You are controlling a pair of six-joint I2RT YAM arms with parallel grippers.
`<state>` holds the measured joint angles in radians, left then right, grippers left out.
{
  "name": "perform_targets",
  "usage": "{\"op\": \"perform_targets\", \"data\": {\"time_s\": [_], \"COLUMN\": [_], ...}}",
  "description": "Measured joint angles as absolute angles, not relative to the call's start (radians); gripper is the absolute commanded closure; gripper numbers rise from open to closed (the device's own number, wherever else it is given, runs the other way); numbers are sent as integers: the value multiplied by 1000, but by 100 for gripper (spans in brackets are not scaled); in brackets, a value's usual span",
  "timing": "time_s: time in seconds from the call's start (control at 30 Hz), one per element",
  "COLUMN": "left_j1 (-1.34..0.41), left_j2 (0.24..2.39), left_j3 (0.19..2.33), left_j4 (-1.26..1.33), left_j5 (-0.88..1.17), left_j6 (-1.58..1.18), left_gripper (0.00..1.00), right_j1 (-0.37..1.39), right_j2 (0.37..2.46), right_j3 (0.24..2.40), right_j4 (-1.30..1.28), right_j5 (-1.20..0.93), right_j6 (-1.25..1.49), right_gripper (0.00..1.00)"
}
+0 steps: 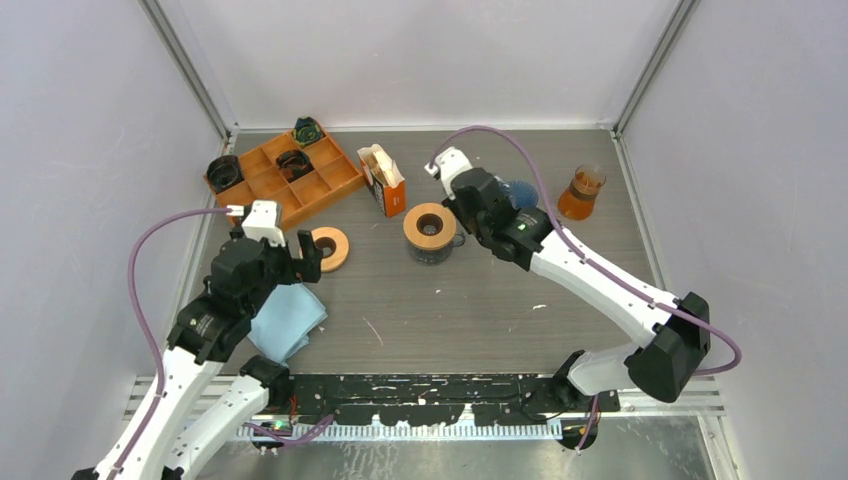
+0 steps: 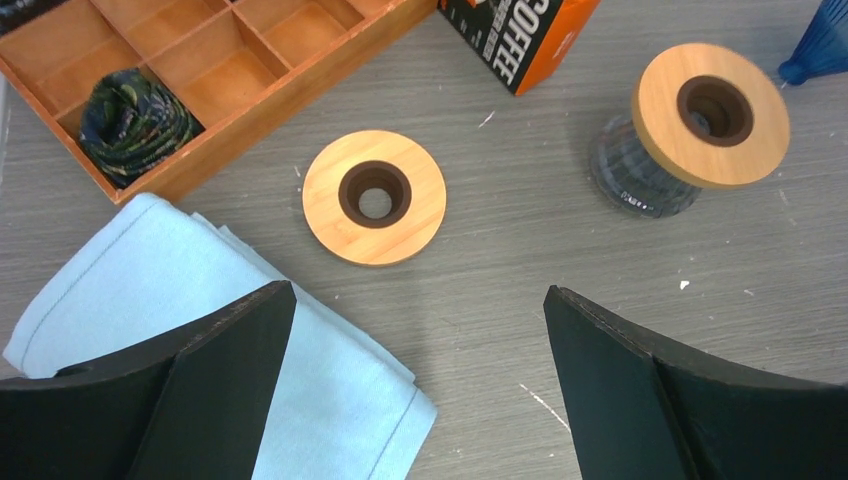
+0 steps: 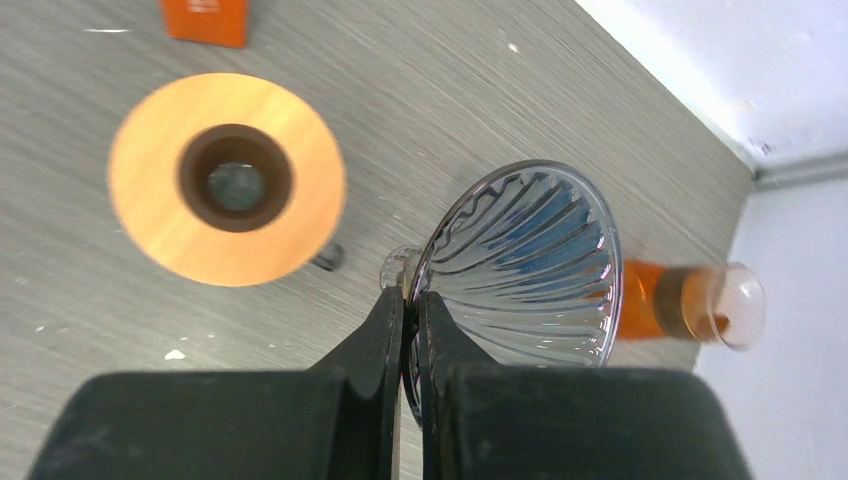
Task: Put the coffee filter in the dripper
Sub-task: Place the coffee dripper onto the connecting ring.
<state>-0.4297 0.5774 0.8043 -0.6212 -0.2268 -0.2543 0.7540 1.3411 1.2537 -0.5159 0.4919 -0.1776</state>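
Observation:
The dripper point(image 3: 520, 265) is a ribbed clear glass cone with a smoky grey tint. My right gripper point(image 3: 410, 295) is shut on its rim and holds it tilted, to the right of the glass carafe with a wooden collar point(image 3: 228, 178). In the top view the dripper point(image 1: 520, 190) shows partly behind the right gripper point(image 1: 503, 203). White coffee filters point(image 1: 377, 157) stick out of the orange coffee box point(image 1: 388, 190) behind the carafe point(image 1: 430, 230). My left gripper point(image 1: 297, 262) is open and empty, its jaws wide apart point(image 2: 420, 290) over the table.
A loose wooden ring point(image 2: 374, 196) lies just ahead of the left gripper. A folded blue cloth point(image 2: 150, 270) lies under its left finger. A wooden compartment tray point(image 1: 262, 182) with dark items stands at the back left. An orange glass flask point(image 1: 581, 192) stands at the back right.

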Motion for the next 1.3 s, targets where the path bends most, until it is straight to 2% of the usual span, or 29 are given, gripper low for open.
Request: {"op": "perform_targets", "data": {"time_s": [0.3, 0.63, 1.3], "left_j1": [-419, -333, -286], "left_j2": [687, 686, 723], "left_j3": [821, 821, 821], "left_j4": [-667, -670, -669], "left_j5": [-229, -170, -46], "left_j6": [-284, -311, -334], "left_gripper": [1, 1, 1], "right_j1": [858, 903, 915], "right_j2": [1424, 1502, 1639], "right_j3": [1255, 1291, 1315], "right_j4": [-452, -402, -352], "right_j5": [389, 322, 341], "right_j6": [-286, -365, -448], "right_gripper": [99, 99, 99]}}
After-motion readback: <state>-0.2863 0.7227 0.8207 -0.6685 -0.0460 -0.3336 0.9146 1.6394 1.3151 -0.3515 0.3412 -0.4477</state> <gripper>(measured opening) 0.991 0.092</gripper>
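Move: My right hand already pinches the clear glass dripper by its rim. The connecting ring, sitting on the glass server, is about 10 cm to this hand's left, 1 cm back and 13 cm below. The coffee filter box stands some 9 cm ahead and 18 cm left; the blue dripper is about 7 cm ahead and 7 cm right, both roughly 18 cm lower. From my empty left hand the connecting ring lies about 23 cm right, 9 cm ahead and 12 cm down. I swing the glass dripper about 12 cm left until its narrow end comes over the hole of the connecting ring, turning my right hand some 25 degrees counter-clockwise; the sideways travel then dies out and I mostly lower, about 6.5 cm in all, while the hand's left side dips. The fingers keep their pinch on the rim. My open left hand sinks 3.5 cm, tipping down. ##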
